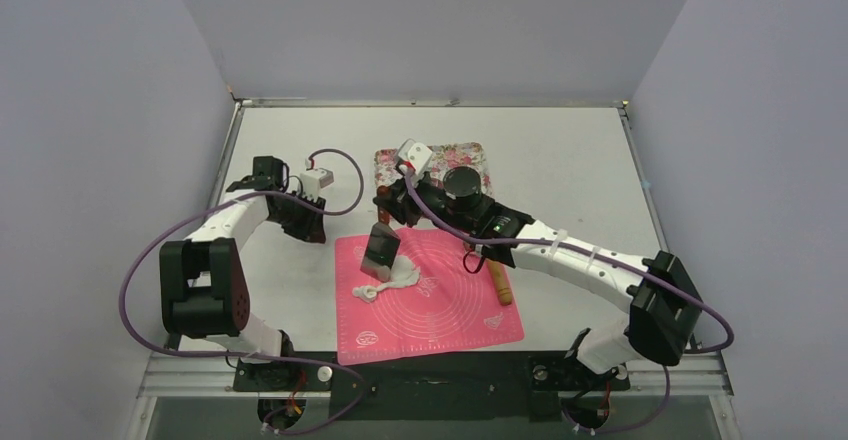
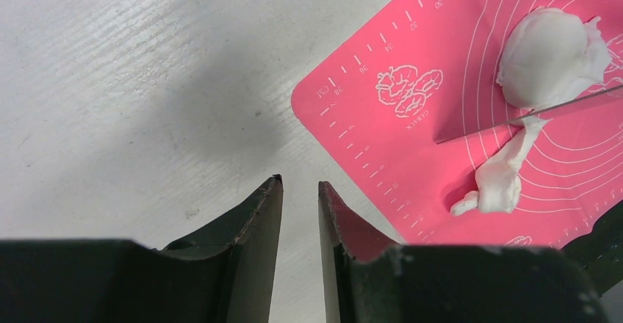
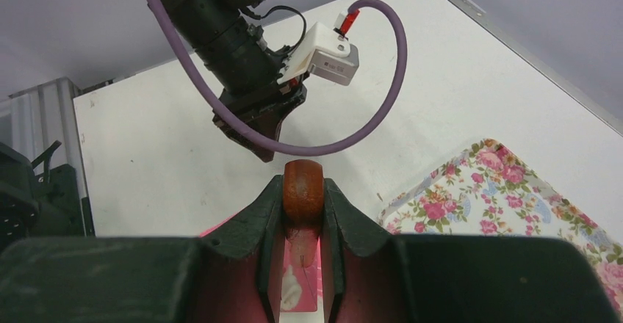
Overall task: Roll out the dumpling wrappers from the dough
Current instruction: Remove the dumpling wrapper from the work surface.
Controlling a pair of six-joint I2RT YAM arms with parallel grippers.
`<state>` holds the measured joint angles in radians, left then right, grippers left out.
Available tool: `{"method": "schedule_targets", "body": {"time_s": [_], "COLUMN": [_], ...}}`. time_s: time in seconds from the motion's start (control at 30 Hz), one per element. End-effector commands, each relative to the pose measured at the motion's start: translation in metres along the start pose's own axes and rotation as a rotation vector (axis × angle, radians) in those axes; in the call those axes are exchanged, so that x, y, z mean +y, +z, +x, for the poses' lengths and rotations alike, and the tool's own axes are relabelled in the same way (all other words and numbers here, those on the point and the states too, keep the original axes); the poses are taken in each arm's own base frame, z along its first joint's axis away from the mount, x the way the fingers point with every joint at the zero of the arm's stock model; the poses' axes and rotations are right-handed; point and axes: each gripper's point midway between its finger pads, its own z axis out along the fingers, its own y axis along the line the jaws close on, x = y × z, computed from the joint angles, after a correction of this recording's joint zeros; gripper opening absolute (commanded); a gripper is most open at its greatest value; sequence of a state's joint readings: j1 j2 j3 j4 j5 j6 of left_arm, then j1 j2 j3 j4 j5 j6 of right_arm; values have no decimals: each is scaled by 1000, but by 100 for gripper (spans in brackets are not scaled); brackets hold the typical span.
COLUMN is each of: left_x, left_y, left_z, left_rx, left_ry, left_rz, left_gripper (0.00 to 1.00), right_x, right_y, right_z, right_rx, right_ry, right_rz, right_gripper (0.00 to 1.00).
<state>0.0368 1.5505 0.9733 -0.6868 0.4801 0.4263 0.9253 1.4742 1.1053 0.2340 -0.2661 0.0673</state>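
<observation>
The dough lies on the left part of the pink mat. In the left wrist view it is a rounded white lump with a ragged strip trailing from it. A metal scraper blade stands on edge across the dough, between lump and strip. My right gripper is shut on the scraper's brown wooden handle, above the mat. My left gripper hovers over bare table left of the mat, slightly open with nothing between its fingers. No dumpling wrappers are in view.
A wooden rolling pin lies on the mat's right side under the right arm. A floral tray sits behind the mat, also seen in the right wrist view. Grey walls enclose the table on three sides.
</observation>
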Motion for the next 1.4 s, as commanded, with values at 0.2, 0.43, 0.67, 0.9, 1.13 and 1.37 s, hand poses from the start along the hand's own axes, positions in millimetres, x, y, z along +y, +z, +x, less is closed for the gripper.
{"method": "schedule_targets", "body": {"time_s": [0.2, 0.43, 0.67, 0.9, 1.13, 1.37], "left_x": [-29, -33, -31, -36, -60, -69], "left_y": [24, 45, 43, 28, -15, -28], "left_z": [-4, 8, 1, -11, -38, -42], "left_rx": [20, 103, 80, 50, -65, -112], "left_ry": [45, 83, 100, 135, 238, 267], "left_rz": [86, 61, 43, 47, 85, 92], "left_gripper": [23, 23, 23, 23, 24, 24], "right_x": [15, 2, -11, -1, 5, 5], "right_y": [-49, -68, -106, -114, -126, -148], "right_z": [-19, -1, 13, -9, -22, -44], "right_rx": [-92, -23, 19, -52, -80, -114], "right_ry": [17, -22, -34, 6, -10, -40], "right_rz": [32, 115, 216, 175, 152, 163], "right_gripper": [0, 0, 0, 0, 0, 0]}}
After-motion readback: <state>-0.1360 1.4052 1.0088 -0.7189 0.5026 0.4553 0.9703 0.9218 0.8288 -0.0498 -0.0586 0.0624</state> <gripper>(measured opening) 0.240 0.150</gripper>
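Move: The wrapper lies under the right hand's scraper, about 22 cm below that hand, 3 cm to its right and 4 cm back. Its dough tail's lump is 5 cm left and 9 cm back, same depth; the roller is 22 cm right, 4 cm back; the floral tray 9 cm right, 18 cm ahead. From the empty left hand, the wrapper is about 18 cm right, 6 cm back and 6 cm down. The dough tail seems to be dragged by the scraper blade as the right hand, keeping its grip on the handle, sweeps some 12 cm right and 6 cm back across the wrapper, turning slightly clockwise and pausing once. The left hand shifts about 5 cm right while dipping, waits low beside the mat, then rises 9 cm, fingers unchanged. ##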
